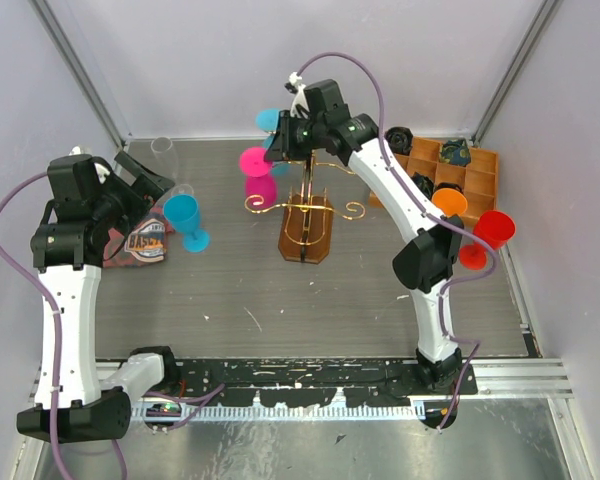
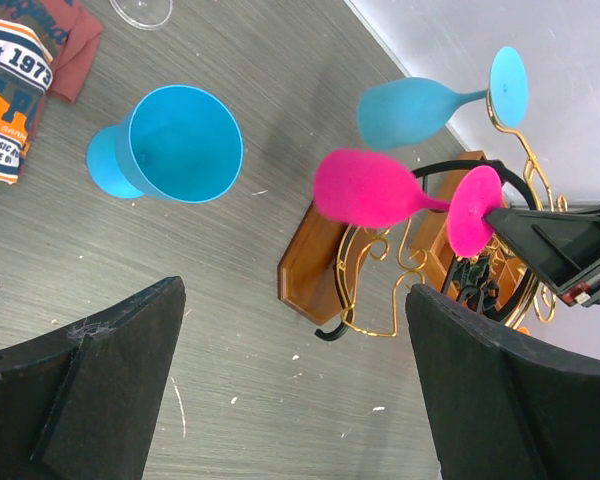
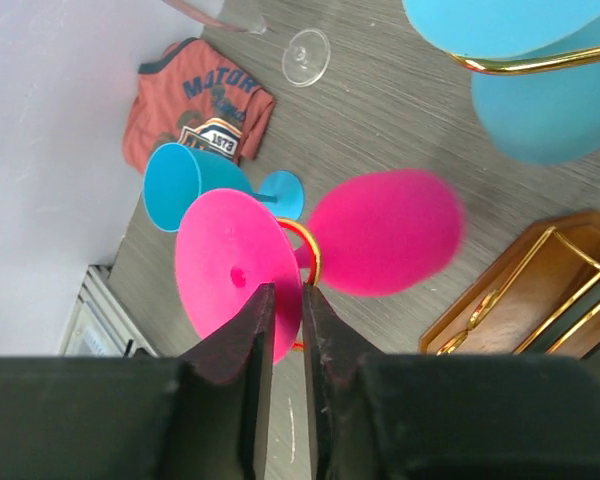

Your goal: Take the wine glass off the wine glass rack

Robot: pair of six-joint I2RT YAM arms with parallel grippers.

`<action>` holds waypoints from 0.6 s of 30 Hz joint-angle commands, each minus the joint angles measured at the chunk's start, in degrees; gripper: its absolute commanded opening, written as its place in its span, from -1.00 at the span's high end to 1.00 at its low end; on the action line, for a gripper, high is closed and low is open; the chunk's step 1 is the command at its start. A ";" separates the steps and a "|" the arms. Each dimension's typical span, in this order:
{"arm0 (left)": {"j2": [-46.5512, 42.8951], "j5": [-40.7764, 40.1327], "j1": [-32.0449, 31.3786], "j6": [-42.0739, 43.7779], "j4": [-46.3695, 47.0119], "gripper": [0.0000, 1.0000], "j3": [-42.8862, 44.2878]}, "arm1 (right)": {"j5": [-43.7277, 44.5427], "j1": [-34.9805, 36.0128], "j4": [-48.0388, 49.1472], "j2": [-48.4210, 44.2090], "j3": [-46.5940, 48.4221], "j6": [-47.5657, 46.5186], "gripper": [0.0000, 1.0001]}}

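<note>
A pink wine glass [image 1: 257,186] hangs upside down from the gold wire wine glass rack [image 1: 306,214], with its foot caught in a scroll arm. My right gripper [image 3: 288,300] has its jaws drawn to a narrow slot over the rim of the pink foot [image 3: 230,270]. The pink bowl [image 3: 385,232] hangs beyond it. The left wrist view shows the same pink wine glass [image 2: 365,188] with the right fingers [image 2: 540,235] at its foot. A blue glass [image 1: 270,122] hangs higher on the rack. My left gripper [image 2: 295,380] stands wide open over bare table, left of the rack.
A blue glass [image 1: 185,218] stands on the table near the left gripper. A folded orange shirt [image 1: 145,243] and a clear glass [image 1: 165,150] are at the left. At the right are a compartmented wooden tray [image 1: 480,175], an orange glass [image 1: 448,203] and a red glass [image 1: 492,230].
</note>
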 commanded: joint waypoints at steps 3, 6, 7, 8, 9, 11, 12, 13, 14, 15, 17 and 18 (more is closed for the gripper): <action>-0.38 0.72 -0.15 -0.17 0.54 -0.98 0.77 | -3.12 -0.39 2.12 -5.55 -3.64 1.56 0.92; -0.35 0.73 -0.14 -0.26 0.35 -0.97 0.82 | -3.10 -1.01 4.12 -7.52 -6.42 3.08 0.99; -0.34 0.72 -0.20 -0.26 0.34 -0.97 0.83 | -3.47 -1.27 5.04 -8.20 -7.46 3.91 0.99; -0.37 0.79 -0.18 -0.26 0.33 -0.97 0.76 | -3.86 -1.53 5.74 -8.96 -8.35 4.75 0.99; -0.37 0.80 -0.19 -0.34 0.26 -0.97 0.72 | -4.20 -1.86 6.51 -9.62 -9.25 5.58 0.98; -0.41 0.84 -0.19 -0.48 0.19 -0.98 0.66 | -4.84 -2.62 8.28 -11.20 -11.12 7.42 0.99; -0.42 0.94 -0.19 -0.56 0.18 -0.97 0.66 | -5.33 -3.11 9.49 -11.95 -12.40 8.79 0.99; -0.33 1.04 -0.12 -0.66 0.19 -0.98 0.61 | -6.22 -3.72 11.02 -12.78 -13.70 10.48 0.98; -0.27 1.10 -0.17 -0.74 0.16 -0.98 0.65 | -7.57 -4.40 12.58 -13.48 -15.19 12.27 0.98; -0.32 1.19 -0.12 -0.79 0.09 -0.97 0.70 | -8.69 -5.10 13.80 -14.10 -16.40 14.04 0.99; -0.32 1.19 -0.15 -0.79 -0.11 -0.97 0.75 | -9.35 -6.15 14.98 -14.97 -17.88 16.03 0.99; -0.35 1.15 -0.18 -0.79 -0.19 -0.97 0.78 | -8.72 -6.45 15.08 -15.63 -18.07 16.27 0.98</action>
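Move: The pink wine glass hangs foot up by my right hand, its foot's rim at my fingertips; the glass's middle is roughly 3 cm to my left, 1 cm back and 6 cm below. The blue wine glass on the rack is about 8 cm ahead and 6 cm below; the front hook's empty left curl is some 9 cm back and 3 cm left. From my left hand, the pink glass lies about 22 cm right, 4 cm ahead and 6 cm below. I finish closing my right fingers, pinching the rim of the pink glass's foot, while I lift about 2 cm and ease back slightly. Keeping that pinch, I draw the foot roughly 3 cm to the right, towards the rack's post, and roll my wrist some 10 degrees so my left-pointing fingertips tip up. ##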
